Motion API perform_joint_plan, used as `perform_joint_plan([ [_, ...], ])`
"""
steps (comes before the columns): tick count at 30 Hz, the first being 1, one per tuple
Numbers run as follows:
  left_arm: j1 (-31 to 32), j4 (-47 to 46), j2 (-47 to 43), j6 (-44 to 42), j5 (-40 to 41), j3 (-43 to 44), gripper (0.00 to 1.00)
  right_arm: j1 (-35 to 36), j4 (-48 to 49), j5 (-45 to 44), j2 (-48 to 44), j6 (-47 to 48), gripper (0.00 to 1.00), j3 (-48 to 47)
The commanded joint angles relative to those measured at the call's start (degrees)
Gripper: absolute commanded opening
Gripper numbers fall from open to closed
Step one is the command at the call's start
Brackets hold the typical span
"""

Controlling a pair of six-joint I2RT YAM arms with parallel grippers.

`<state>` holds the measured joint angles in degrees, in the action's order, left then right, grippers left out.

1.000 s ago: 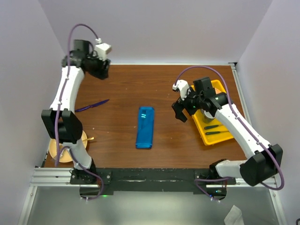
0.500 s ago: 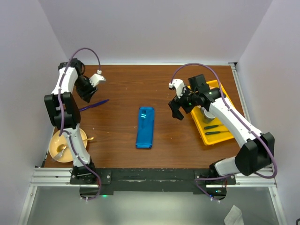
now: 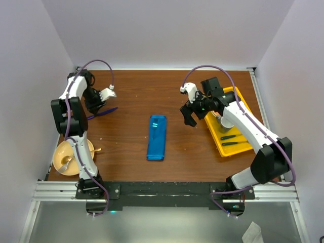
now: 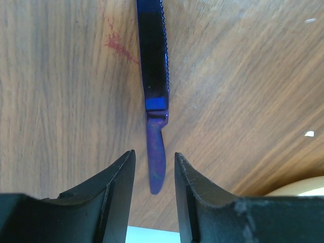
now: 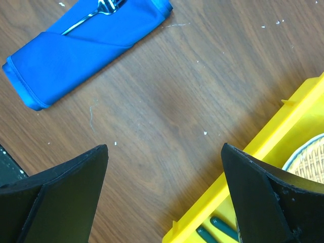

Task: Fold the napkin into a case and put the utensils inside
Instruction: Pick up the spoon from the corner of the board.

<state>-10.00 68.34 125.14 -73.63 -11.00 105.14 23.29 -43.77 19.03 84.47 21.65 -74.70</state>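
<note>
The napkin lies folded as a narrow blue case (image 3: 157,137) at mid-table, also seen as the case (image 5: 86,35) in the right wrist view, where fork tines (image 5: 104,7) show at its open end. A knife (image 3: 108,110) with a blue blade and purple handle lies flat on the wood at the left. My left gripper (image 3: 94,107) is down over it. In the left wrist view the left gripper (image 4: 154,153) straddles the knife (image 4: 156,157) at its handle tip, jaws narrow with a gap on each side. My right gripper (image 3: 190,115) hangs open right of the case, with only bare wood under the right gripper (image 5: 164,147).
A yellow tray (image 3: 243,147) at the right holds dark green utensils (image 3: 230,140) and a woven bowl (image 5: 310,157). A tan plate (image 3: 59,152) with a gold spoon (image 3: 66,161) sits at the front left by my left arm's base.
My left arm has swung down from the back-left corner onto the knife, and its jaws have narrowed. My right gripper has shifted slightly back and left, still wide open.
</note>
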Motion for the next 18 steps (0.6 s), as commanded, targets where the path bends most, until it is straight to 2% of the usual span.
perform_joint_plan([
  [1,0.15,-3.11,1.15,-3.1,1.07,-1.69,0.4,-0.17,0.88,0.13,1.05,-0.73,0.98,-3.88],
  [11,0.42,-6.55,2.04,-2.67,0.11,-7.31,0.33,-0.17,-0.62,-0.31,2.9,0.32,0.98,-5.99],
  [18,2.09,-6.46,-0.5,-1.09,-2.79,-11.01,0.05,-0.09,-0.71,-0.13,3.25,0.67,0.98,-5.99],
])
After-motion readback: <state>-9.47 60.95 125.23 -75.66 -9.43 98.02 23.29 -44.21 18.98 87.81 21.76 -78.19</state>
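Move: The purple-blue knife lies almost under the left hand, its middle about 5 cm to the right, 2 cm ahead and 3 cm below, with its narrow end between and just under the open fingers. The plate sits some 22 cm back and 10 cm to the left, and the folded napkin about 33 cm to the right and 12 cm back, both at table height. From the right hand, the knife is roughly 47 cm to the left, 5 cm ahead and 16 cm below. The knife's narrow part, just short of where the serrated wide part begins, gets pinched: the left hand sinks straight down about 3 cm onto it, pointing down with hardly any turn. It then stays at table height while the partly open fingers draw together from either side until their tips close on it. ##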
